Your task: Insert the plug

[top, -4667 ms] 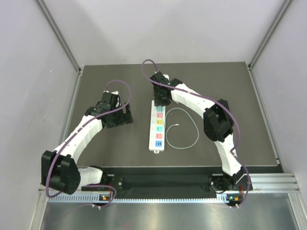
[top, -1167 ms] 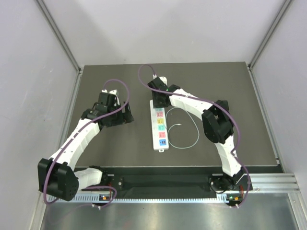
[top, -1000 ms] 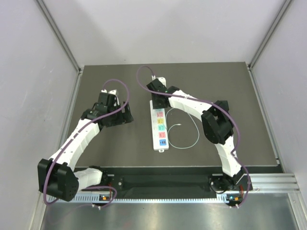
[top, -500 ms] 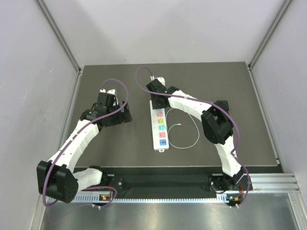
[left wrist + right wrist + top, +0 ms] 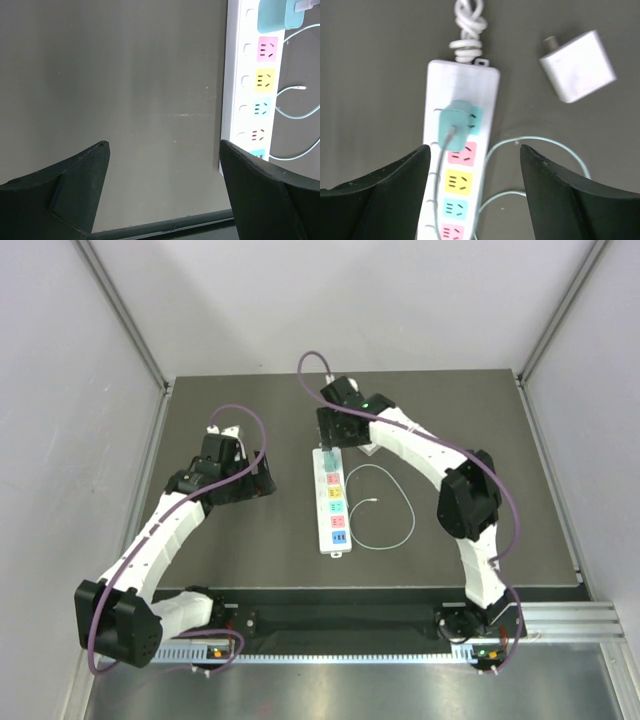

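The teal-green plug (image 5: 454, 121) sits in the top socket of the white power strip (image 5: 461, 195), its thin white cable (image 5: 555, 145) looping on the mat to the right. It also shows in the left wrist view (image 5: 276, 15) and the top view (image 5: 328, 459). My right gripper (image 5: 475, 165) is open and empty, raised above the strip's top end, apart from the plug. My left gripper (image 5: 162, 150) is open and empty over bare mat left of the strip (image 5: 247, 95).
A small plain white square block (image 5: 577, 66) lies on the mat right of the strip's top end. The strip's own coiled cord (image 5: 468, 22) lies beyond its top end. Grey walls and metal rails enclose the dark mat (image 5: 240, 540).
My right gripper has let go of the plug and moved up and back from the strip's top end. The plug stays in the top socket. The left arm has hardly moved.
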Robot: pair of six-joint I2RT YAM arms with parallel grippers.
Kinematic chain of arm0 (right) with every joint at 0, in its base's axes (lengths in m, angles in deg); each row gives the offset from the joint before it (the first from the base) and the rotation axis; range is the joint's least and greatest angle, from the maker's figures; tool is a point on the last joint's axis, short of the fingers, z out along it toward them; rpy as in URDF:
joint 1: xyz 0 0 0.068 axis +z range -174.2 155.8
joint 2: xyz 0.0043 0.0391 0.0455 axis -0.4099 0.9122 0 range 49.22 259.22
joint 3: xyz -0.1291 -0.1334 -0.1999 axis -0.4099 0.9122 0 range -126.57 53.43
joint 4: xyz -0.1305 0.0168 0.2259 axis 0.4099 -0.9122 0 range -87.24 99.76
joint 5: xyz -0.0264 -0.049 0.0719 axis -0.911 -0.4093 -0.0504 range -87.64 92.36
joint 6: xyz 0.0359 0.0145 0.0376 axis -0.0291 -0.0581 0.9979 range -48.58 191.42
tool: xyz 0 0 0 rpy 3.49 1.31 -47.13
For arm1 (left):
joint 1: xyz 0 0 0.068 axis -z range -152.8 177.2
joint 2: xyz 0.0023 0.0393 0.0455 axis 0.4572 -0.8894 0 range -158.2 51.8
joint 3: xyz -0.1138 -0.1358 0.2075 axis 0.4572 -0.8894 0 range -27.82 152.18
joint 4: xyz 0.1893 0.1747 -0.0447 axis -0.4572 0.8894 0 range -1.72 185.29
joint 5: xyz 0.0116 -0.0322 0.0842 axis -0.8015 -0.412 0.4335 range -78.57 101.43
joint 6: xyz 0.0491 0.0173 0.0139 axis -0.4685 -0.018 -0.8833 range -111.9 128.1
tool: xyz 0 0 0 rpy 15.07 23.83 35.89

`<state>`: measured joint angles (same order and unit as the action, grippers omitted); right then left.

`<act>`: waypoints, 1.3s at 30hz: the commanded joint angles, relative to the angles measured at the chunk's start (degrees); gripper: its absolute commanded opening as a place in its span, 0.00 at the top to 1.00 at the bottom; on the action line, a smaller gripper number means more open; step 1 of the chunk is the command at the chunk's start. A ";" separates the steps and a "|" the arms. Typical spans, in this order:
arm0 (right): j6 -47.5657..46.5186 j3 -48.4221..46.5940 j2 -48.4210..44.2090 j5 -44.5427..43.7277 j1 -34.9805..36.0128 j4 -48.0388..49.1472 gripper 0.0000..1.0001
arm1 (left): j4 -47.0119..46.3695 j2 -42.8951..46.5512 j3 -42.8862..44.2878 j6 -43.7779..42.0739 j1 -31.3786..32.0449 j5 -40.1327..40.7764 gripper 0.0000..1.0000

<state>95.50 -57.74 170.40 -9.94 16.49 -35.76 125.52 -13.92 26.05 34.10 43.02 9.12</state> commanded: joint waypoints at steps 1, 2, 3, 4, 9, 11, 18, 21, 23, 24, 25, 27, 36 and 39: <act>-1.84 -0.02 -8.24 -0.27 -2.71 -2.56 0.29 | -1.99 1.38 -0.08 0.28 -0.26 -0.33 0.05; -1.93 1.99 -9.20 -0.01 -2.98 -2.73 0.30 | -2.08 1.38 -0.08 0.28 -0.26 -0.42 0.05; -1.84 3.15 -10.95 0.69 -2.98 -3.17 0.32 | -1.99 1.38 0.01 0.28 -0.26 -0.33 0.05; -1.84 4.46 -11.93 0.69 -2.89 -3.00 0.34 | -2.08 1.38 0.01 0.28 -0.26 -0.24 0.05; 1.23 20.97 -20.00 0.00 -2.89 1.74 0.44 | -1.90 1.82 0.01 0.19 -0.26 0.64 0.05; 1.59 27.64 -21.51 -0.98 -4.29 4.55 0.47 | -1.90 2.08 -0.25 0.19 -0.26 0.99 0.05; -8.33 38.67 -21.62 -0.81 -11.41 18.18 0.47 | -2.08 2.96 -0.60 0.19 -0.26 1.34 0.05; -12.11 37.44 -19.07 0.51 -14.14 18.70 0.47 | -2.08 3.22 -0.78 0.19 -0.26 1.69 0.05; -14.58 37.96 -18.36 3.49 -14.84 20.02 0.47 | -2.16 3.31 -0.96 0.19 -0.26 1.78 0.05; -14.93 37.96 -17.22 4.38 -15.19 20.81 0.47 | -2.25 3.22 -1.04 0.19 -0.34 1.78 0.05; -15.46 37.79 -16.52 5.43 -15.37 20.99 0.47 | -2.34 3.05 -1.04 0.19 -0.26 1.78 0.05; -15.55 36.82 -13.80 7.37 -15.90 20.82 0.48 | -2.34 2.78 -0.87 0.19 -0.26 1.78 0.05; -15.29 34.01 -8.25 7.38 -16.16 21.88 0.80 | -2.25 2.70 -1.13 0.54 -0.26 4.68 0.05; -15.11 29.28 -6.94 1.50 -17.65 19.34 1.00 | -2.08 2.61 -1.22 0.54 -0.26 4.94 0.06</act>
<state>80.52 -23.82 161.79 -3.95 0.47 -16.15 125.34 -12.06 25.28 34.36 42.97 12.66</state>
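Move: The cable's loop lies on the table with its far right bend, the part to be gripped, about 15 cm to the right hand's right, 2 cm back and 11 cm below. The teal plug just released sits in the power strip about 2 cm left, 1 cm back and 7 cm below that hand; the white block is about 5 cm ahead, 9 cm right and 10 cm below. From the left hand the bend lies some 9 cm ahead, 31 cm right and 13 cm below. The cable's loose bend is what gets taken: the right hand, already free of the plug, lifts about 4 cm while swinging right and back, then sinks, comes forward again and lowers to the table near the white block. It ends some 15 cm to the right and 10 cm lower, its half-open fingers shutting to pinch the cable. ##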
